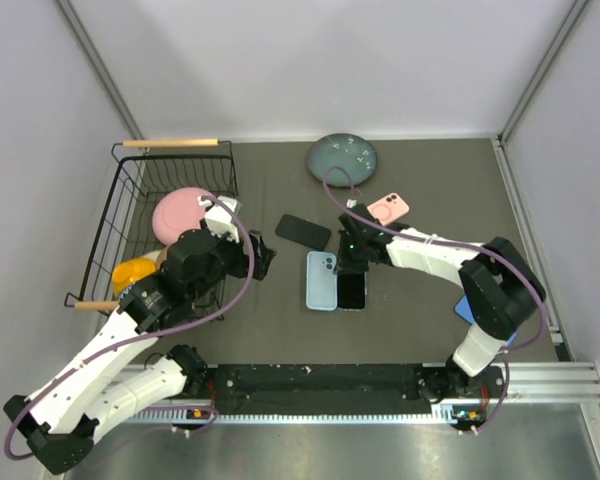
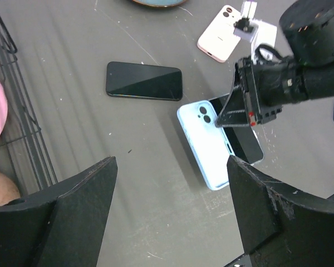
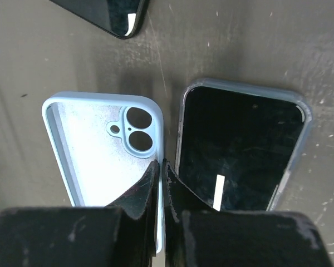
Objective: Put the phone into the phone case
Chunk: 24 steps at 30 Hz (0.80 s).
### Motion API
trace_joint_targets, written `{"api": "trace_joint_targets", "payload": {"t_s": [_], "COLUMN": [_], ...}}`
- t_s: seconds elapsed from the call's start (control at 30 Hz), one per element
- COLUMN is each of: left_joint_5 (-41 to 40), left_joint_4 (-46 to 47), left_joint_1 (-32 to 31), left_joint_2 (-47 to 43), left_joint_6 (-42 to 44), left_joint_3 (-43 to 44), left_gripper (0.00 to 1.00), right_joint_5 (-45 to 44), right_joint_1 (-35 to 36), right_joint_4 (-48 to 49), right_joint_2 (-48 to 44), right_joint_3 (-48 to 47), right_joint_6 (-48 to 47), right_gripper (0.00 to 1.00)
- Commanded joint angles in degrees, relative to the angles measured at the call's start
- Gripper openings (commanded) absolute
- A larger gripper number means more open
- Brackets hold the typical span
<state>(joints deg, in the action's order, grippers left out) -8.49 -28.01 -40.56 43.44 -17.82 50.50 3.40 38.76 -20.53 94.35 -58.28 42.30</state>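
The light blue phone case (image 1: 321, 280) (image 2: 209, 147) (image 3: 94, 150) lies hollow side up at mid-table. My right gripper (image 1: 343, 272) (image 3: 160, 162) is shut on its right wall, which runs between the fingertips. Touching the case's right side is a black-screened phone with a grey rim (image 1: 352, 291) (image 2: 249, 146) (image 3: 239, 144). A bare black phone (image 1: 303, 231) (image 2: 143, 81) (image 3: 108, 14) lies flat just behind the case. My left gripper (image 1: 263, 255) (image 2: 171, 167) hovers open left of the case, with nothing between its fingers.
A pink phone or case (image 1: 388, 208) (image 2: 221, 38) lies behind my right arm. A dark green plate (image 1: 342, 157) sits at the back. The wire basket (image 1: 120, 200) on the left holds a pink dish (image 1: 180, 212) and a yellow object (image 1: 133, 272). A blue item (image 1: 465, 308) lies at right.
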Motion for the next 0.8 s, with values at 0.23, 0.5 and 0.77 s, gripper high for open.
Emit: {"api": "trace_joint_targets", "payload": {"t_s": [0.23,0.5,0.77], "left_joint_5": [-4.0,-4.6,-2.3], "left_joint_4": [-0.3,-0.9,-0.8], "left_joint_1": [0.0,0.0,0.0], "left_joint_2": [-2.0,-2.6,-5.3], "left_joint_6": [0.3,0.9,2.4], "left_joint_3": [1.2,1.1,1.4], "left_gripper": [0.85,0.86,0.86], "right_joint_5": [-7.4,-7.7,-7.4], "right_joint_1": [6.1,6.4,6.3], "right_joint_4": [4.3,2.9,3.6], "right_joint_2": [6.7,7.4,6.6], "right_joint_3": [-3.8,-4.7,-12.2], "right_joint_6": [9.1,6.9,-14.6], "right_gripper": [0.01,0.28,0.59]}}
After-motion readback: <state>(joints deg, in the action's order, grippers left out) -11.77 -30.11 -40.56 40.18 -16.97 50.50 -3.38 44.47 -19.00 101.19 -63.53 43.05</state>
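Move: The light-blue phone case, still pinched by its right long edge, has its middle about 4 cm left and 3 cm back of the right hand; the bare table spot for it lies some 6 cm left, 4 cm back and 4 cm below. The clear-cased phone is about 4 cm right and 4 cm back, the loose black phone 10 cm left and 11 cm ahead. From the left hand, that spot is roughly 12 cm right, 8 cm back and 22 cm below. The light-blue case is lowered about 3 cm and carried some 2.5 cm left, away from the clear-cased phone, by the right hand, which keeps its pinch on the edge until the descent ends. There the fingers open to about half and let go, and the hand lifts about 2 cm, easing forward and slightly left. ##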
